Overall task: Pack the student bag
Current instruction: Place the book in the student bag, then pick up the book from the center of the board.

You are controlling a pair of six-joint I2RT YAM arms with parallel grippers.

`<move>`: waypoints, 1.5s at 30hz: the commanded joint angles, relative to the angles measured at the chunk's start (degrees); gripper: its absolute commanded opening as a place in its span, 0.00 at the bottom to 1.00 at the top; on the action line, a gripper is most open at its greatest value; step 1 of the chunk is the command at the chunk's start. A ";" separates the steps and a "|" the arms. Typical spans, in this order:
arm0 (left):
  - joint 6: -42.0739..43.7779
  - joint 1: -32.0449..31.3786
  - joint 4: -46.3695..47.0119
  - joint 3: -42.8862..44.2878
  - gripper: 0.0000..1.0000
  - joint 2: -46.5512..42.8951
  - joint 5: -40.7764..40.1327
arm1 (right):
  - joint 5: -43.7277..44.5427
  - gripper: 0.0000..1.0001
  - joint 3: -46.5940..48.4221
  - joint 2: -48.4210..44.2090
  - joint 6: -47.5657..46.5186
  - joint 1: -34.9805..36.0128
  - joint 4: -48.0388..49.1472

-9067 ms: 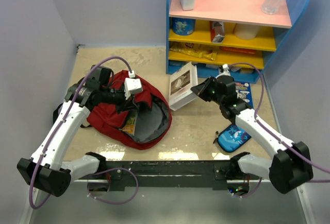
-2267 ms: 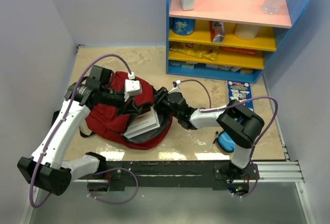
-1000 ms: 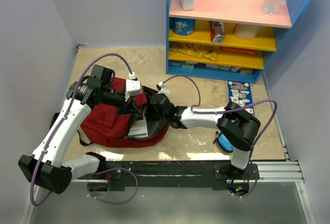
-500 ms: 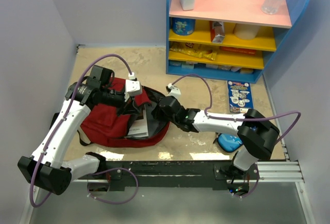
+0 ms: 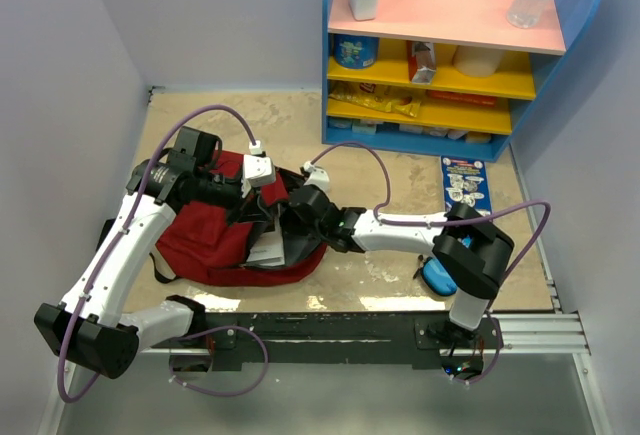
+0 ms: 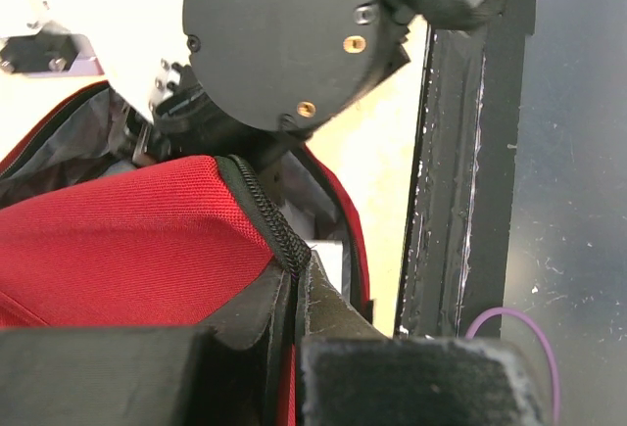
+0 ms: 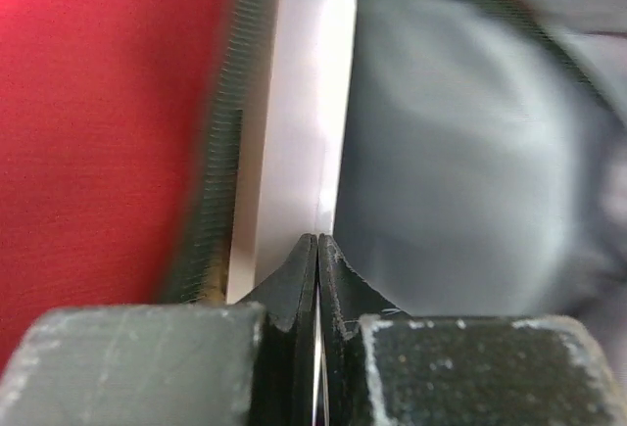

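The dark red student bag (image 5: 200, 240) lies at the left of the table with its mouth facing right. My left gripper (image 5: 257, 207) is shut on the bag's black zipper edge (image 6: 263, 218) and holds the upper flap up; its fingertips (image 6: 297, 279) pinch the fabric (image 6: 118, 240). A white book (image 5: 266, 251) lies inside the mouth, on the grey lining (image 7: 460, 152). My right gripper (image 5: 291, 217) is at the mouth, jaws shut and empty, its tips (image 7: 318, 245) against the book's white edge (image 7: 289, 103) beside the zipper (image 7: 225, 152).
A blue zip pouch (image 5: 437, 273) lies by the right arm's base. A blue booklet (image 5: 464, 185) lies at the right below the blue shelf unit (image 5: 440, 55), which holds cans, packets and bottles. The black rail (image 6: 451, 152) runs along the near edge.
The white book has gone from my right gripper near the shelf into the bag. The flap has stayed raised. My right gripper has moved left, to the mouth.
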 commanded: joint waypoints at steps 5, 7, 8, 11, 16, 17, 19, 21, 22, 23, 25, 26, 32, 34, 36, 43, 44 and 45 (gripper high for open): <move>0.10 -0.42 2.27 1.77 0.00 -0.34 2.85 | -4.25 0.25 3.13 -0.73 -2.11 1.08 2.41; 0.19 -0.42 2.18 1.69 0.00 -0.34 2.85 | -2.43 0.32 2.60 -0.73 -2.11 1.07 0.93; 0.28 -0.42 2.10 1.77 0.00 -0.34 2.68 | -1.10 0.30 2.25 -1.34 -1.59 1.07 -0.56; 0.63 -0.42 1.57 1.77 0.00 -0.52 2.41 | 4.16 0.18 -2.84 -5.20 0.43 0.90 -0.41; 0.54 -0.42 1.74 1.95 0.00 -0.43 2.32 | 2.35 0.03 -3.21 -5.13 0.52 1.42 3.11; 0.37 -0.42 1.66 2.12 0.00 -0.43 2.67 | 1.55 0.01 -2.86 -3.73 0.61 2.12 3.90; 0.19 -0.42 1.83 2.47 0.00 -0.34 2.85 | -1.95 0.01 -2.42 -2.58 -0.17 3.44 9.42; 0.02 -0.42 1.75 2.56 0.00 -0.43 2.94 | -4.94 0.03 -1.10 -0.91 -1.15 3.62 11.46; 0.10 -0.42 1.83 2.56 0.00 -0.43 2.85 | -5.74 0.05 -0.49 -0.82 -1.49 3.62 11.46; 0.19 -0.42 1.74 2.48 0.00 -0.43 2.59 | -5.57 0.09 -0.48 -1.16 -2.45 3.54 11.46; 0.54 -0.42 1.48 2.48 0.00 -0.43 2.32 | -3.30 0.17 -1.18 -4.14 -3.16 2.05 8.66; 0.98 -0.42 1.39 2.48 0.00 -0.52 1.89 | -2.50 0.34 -1.53 -5.72 -4.21 1.26 7.43; 1.86 -0.42 1.39 2.13 0.00 -0.34 1.53 | -4.60 0.99 -10.58 -23.73 -3.51 -15.95 -0.57; 1.95 -0.42 1.39 2.04 0.00 -0.43 1.53 | -2.51 0.99 -9.11 -29.26 -5.44 -21.48 -7.31; 2.21 -0.42 1.48 1.95 0.00 -0.43 1.53 | 3.81 0.99 -6.03 -30.96 -8.61 -25.01 -17.94; 3.35 -0.51 1.48 1.07 0.00 -0.78 1.44 | 3.21 0.99 1.88 -27.55 -14.50 -51.44 -29.75; 3.35 -0.51 1.83 0.72 0.00 -0.78 1.62 | 3.83 0.99 2.76 -26.40 -14.94 -53.31 -31.32; 3.35 -0.42 2.53 0.02 0.00 -0.70 1.88 | 4.70 0.99 3.38 -23.96 -15.47 -54.55 -33.08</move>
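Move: The right hand's shut fingers are in the bag mouth, by a book whose middle lies perhaps 5 cm left, 4 cm back and 4 cm below. The blue booklet it goes for next is about 43 cm right, 10 cm ahead and 8 cm lower; the pencil case lies as far right but 9 cm back, while the shelf's front edge is 30 cm right, 18 cm ahead. From the left hand the booklet is 51 cm right, 17 cm ahead and well below. The right hand first works within some 3 cm in the bag mouth beside the book, easing back overall while its fingers part a little and shut again, then opens wide, rises out and sweeps about 35 cm right, also forward and up, towards the blue booklet, turning some 45 degrees clockwise. The left hand stays still, keeping its pinch on the bag's zip edge. ##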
